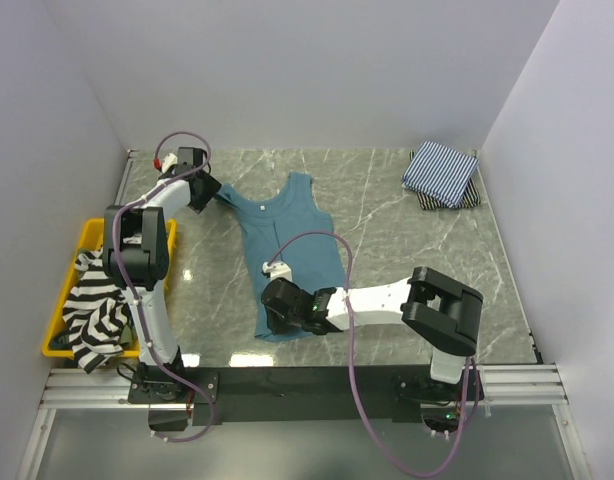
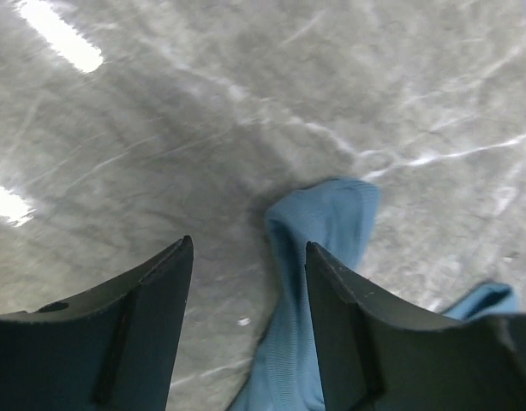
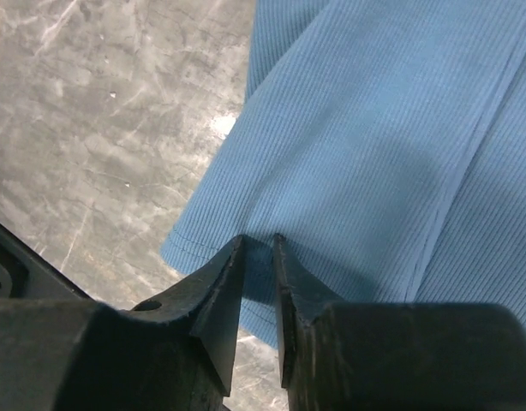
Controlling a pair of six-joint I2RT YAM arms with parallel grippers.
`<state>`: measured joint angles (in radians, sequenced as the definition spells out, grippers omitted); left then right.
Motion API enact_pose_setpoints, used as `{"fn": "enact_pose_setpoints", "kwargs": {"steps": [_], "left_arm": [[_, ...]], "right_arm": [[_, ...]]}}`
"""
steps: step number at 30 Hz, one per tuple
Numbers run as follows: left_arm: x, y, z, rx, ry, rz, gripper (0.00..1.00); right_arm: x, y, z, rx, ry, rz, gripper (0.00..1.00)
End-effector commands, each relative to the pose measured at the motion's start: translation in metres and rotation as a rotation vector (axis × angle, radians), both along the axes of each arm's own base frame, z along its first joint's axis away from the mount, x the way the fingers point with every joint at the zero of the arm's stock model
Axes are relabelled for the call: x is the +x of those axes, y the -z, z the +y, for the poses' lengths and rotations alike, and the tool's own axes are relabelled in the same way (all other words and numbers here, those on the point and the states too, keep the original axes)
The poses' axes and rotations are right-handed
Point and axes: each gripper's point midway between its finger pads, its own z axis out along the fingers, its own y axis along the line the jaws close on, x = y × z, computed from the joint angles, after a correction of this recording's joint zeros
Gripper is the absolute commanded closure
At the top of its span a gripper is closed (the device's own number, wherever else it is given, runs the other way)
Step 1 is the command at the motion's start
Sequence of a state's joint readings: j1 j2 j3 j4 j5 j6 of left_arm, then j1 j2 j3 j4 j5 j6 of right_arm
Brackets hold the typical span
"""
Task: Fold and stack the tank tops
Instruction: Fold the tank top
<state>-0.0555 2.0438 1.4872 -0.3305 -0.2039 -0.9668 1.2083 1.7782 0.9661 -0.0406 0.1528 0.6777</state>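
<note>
A teal-blue tank top (image 1: pixel 287 235) lies spread flat in the middle of the marble table (image 1: pixel 387 230). My left gripper (image 1: pixel 207 192) hovers at its far-left shoulder strap. In the left wrist view that gripper (image 2: pixel 248 243) is open, and the strap (image 2: pixel 327 218) lies loose on the table by the right finger. My right gripper (image 1: pixel 274 300) is down at the near-left hem corner. In the right wrist view its jaws (image 3: pixel 259 237) are nearly together, with ribbed teal cloth (image 3: pixel 374 128) pinched in the narrow gap. A black-and-white striped top (image 1: pixel 95 312) hangs over the bin. A folded pinstriped top (image 1: pixel 440 170) sits at the back right.
The yellow bin (image 1: pixel 62 290) stands on the table at its left edge beside the left arm. A darker folded cloth (image 1: pixel 465 199) peeks out under the pinstriped one. White walls close in the table at the back and on both sides.
</note>
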Motion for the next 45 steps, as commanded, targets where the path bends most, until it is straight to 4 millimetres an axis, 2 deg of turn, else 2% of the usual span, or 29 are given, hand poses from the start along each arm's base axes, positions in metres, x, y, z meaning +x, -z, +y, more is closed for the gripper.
{"fn": "enact_pose_setpoints", "kwargs": {"steps": [1, 5, 11, 16, 19, 22, 23, 25, 26, 29, 31, 34, 37, 45], "left_arm": [[0.023, -0.019, -0.009, -0.047, 0.027, -0.116, 0.4], [0.028, -0.01, -0.013, -0.069, 0.039, -0.111, 0.44], [0.028, 0.005, -0.014, -0.079, 0.031, -0.097, 0.44], [0.033, 0.002, -0.015, -0.086, 0.031, -0.122, 0.46], [0.036, 0.0, -0.016, -0.09, 0.031, -0.133, 0.52], [0.038, -0.002, -0.016, -0.091, 0.029, -0.142, 0.61], [0.04, -0.004, -0.017, -0.09, 0.03, -0.15, 0.71], [0.043, -0.007, -0.018, -0.084, 0.035, -0.155, 0.78], [0.044, -0.009, -0.019, -0.079, 0.04, -0.159, 0.85], [0.046, -0.016, -0.021, -0.062, 0.049, -0.166, 0.96], [0.046, -0.022, -0.022, -0.038, 0.051, -0.173, 0.99], [0.046, -0.031, -0.025, 0.002, 0.052, -0.169, 0.99], [0.056, -0.05, -0.034, 0.049, 0.052, -0.187, 0.99], [0.056, -0.052, -0.052, 0.16, 0.039, -0.122, 0.99]], "right_arm": [[0.0, -0.001, -0.002, 0.007, -0.005, -0.015, 0.73], [-0.004, 0.003, -0.003, 0.007, -0.017, -0.003, 0.89], [-0.009, 0.003, -0.004, 0.017, -0.032, 0.015, 0.92], [-0.013, 0.003, -0.005, 0.019, -0.041, 0.021, 0.93], [-0.014, 0.005, -0.006, 0.013, -0.04, 0.025, 0.93], [-0.015, 0.007, -0.006, 0.011, -0.044, 0.028, 0.94], [-0.017, 0.007, -0.006, 0.01, -0.049, 0.031, 0.94], [-0.02, 0.008, -0.006, 0.009, -0.064, 0.036, 0.94], [-0.02, 0.008, -0.006, 0.008, -0.068, 0.038, 0.94], [-0.021, 0.006, 0.001, 0.034, -0.09, 0.038, 0.94], [-0.025, 0.006, 0.002, 0.037, -0.108, 0.043, 0.95], [-0.027, 0.008, 0.002, 0.037, -0.12, 0.048, 0.95], [-0.029, 0.009, 0.003, 0.038, -0.127, 0.054, 0.96], [-0.033, 0.011, 0.004, 0.037, -0.143, 0.062, 0.97]]}}
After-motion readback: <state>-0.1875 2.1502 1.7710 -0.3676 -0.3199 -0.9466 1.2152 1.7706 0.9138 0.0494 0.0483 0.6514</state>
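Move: The tip of the tank top's left shoulder strap lies about 3 cm ahead of my open left hand, 2 cm to its right and 2 cm below. The right shoulder strap is roughly 20 cm to that hand's right and 4 cm ahead. The yellow bin is about 25 cm back and 25 cm to its left. For my right hand, the hem cloth is right under the fingertips, 1 cm down, with the hem's left corner about 3 cm back and 3 cm left. With my left hand I ease forward and slightly right, dip onto the strap tip and close fully to pinch it, then carry it up about 6 cm while drawing it right and forward. Meanwhile my right fingers shut on the cloth just inside the hem and, staying low, drag it back some 2 cm. ##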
